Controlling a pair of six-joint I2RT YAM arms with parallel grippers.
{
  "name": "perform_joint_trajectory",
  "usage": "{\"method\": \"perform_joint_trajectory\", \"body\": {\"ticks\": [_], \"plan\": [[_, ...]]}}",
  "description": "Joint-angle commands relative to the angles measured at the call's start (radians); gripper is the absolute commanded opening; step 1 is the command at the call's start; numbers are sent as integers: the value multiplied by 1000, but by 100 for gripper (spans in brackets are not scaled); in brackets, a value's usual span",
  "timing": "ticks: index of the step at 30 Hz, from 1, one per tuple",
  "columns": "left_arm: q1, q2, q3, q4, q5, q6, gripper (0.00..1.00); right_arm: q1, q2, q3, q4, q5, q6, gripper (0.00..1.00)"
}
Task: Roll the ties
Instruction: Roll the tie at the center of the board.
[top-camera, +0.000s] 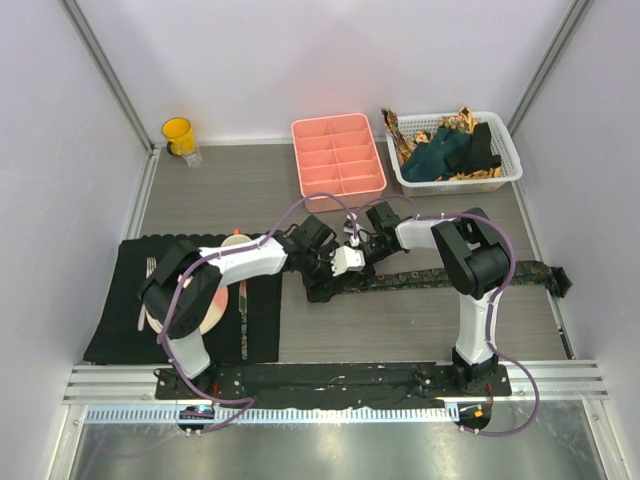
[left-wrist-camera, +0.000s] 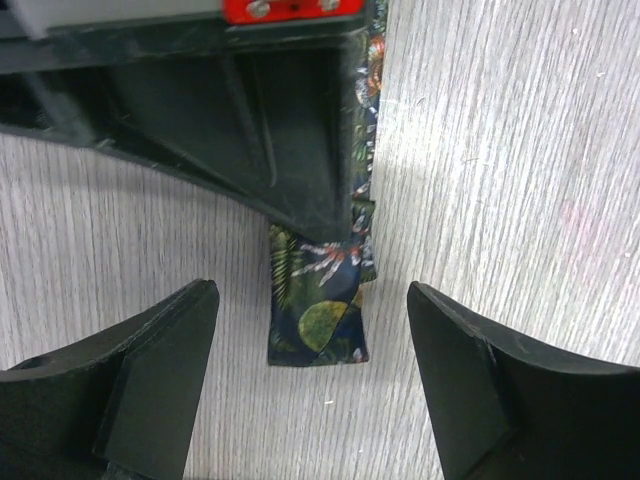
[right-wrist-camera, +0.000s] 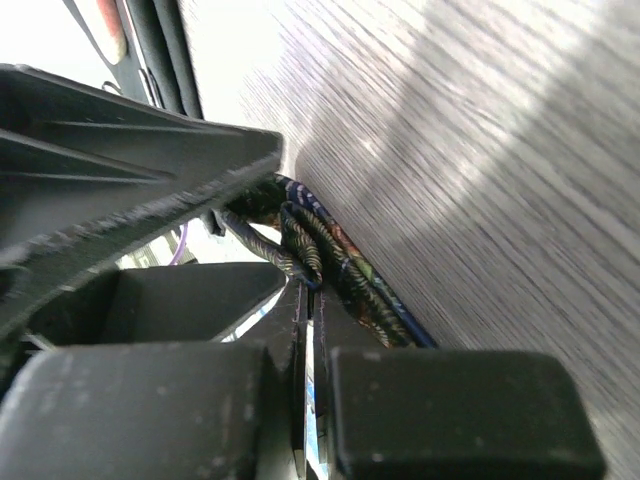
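Note:
A dark tie with a small multicoloured pattern (top-camera: 440, 277) lies in a long strip across the table, from the middle towards the right edge. Its left end is folded over (left-wrist-camera: 318, 310) on the wood. My right gripper (right-wrist-camera: 312, 290) is shut on that fold, with the doubled fabric (right-wrist-camera: 335, 255) bunched at its tips. My left gripper (left-wrist-camera: 310, 295) stands wide open around the folded end, its fingers (left-wrist-camera: 160, 350) well apart from the cloth on both sides. From above, both grippers meet at the tie's left end, the left one (top-camera: 322, 280) next to the right one (top-camera: 345, 268).
A white basket (top-camera: 505, 170) at the back right holds more ties (top-camera: 440, 150), teal, black and gold-brown. A pink divided tray (top-camera: 337, 155) stands beside it and a yellow cup (top-camera: 178, 133) at the back left. A black placemat (top-camera: 120, 300) with a plate (top-camera: 215, 312) lies left.

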Motion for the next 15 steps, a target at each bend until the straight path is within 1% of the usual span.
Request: {"method": "perform_joint_trajectory", "body": {"ticks": [1, 4, 6, 7, 9, 10, 13, 14, 15], "plan": [[-20, 24, 33, 36, -10, 40, 81, 6, -14, 36, 6, -12, -9, 1], [-29, 45, 40, 42, -41, 50, 78, 6, -26, 38, 7, -20, -12, 1], [-29, 61, 48, 44, -56, 40, 70, 6, -34, 35, 8, -23, -15, 1], [-30, 65, 50, 39, -66, 37, 62, 8, -37, 36, 6, -26, -13, 1], [-30, 69, 50, 31, -81, 37, 55, 8, -40, 36, 3, -26, -13, 1], [-30, 69, 50, 18, -81, 41, 47, 8, -40, 35, -2, -26, -16, 1], [-29, 59, 34, 2, -78, 57, 39, 6, -31, 50, -38, -11, -33, 1], [-29, 58, 33, -1, -73, 60, 35, 6, -22, 53, -48, -6, -39, 1], [-30, 55, 31, -5, -69, 60, 33, 6, -18, 64, -57, -4, -45, 1]]}}
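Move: The tie's folded left end lies between and just below the open left fingertips, about 1 cm to the hand's right and 2 cm down; from the right hand, which already pinches the tie, that end is some 2 cm to the left and 1 cm down. The pink box stands about 25 cm ahead of the left gripper and 2 cm right. The mug is roughly 19 cm left and 6 cm ahead, the knife 18 cm left and 6 cm back. Lower the open left gripper about 1 cm over the folded end of the tie, easing slightly right and forward, then close it to about half its starting opening so that the fingertips come in on the end's front and back edges. Keep the right fingers shut on the tie right beside it and hold that hand still. ##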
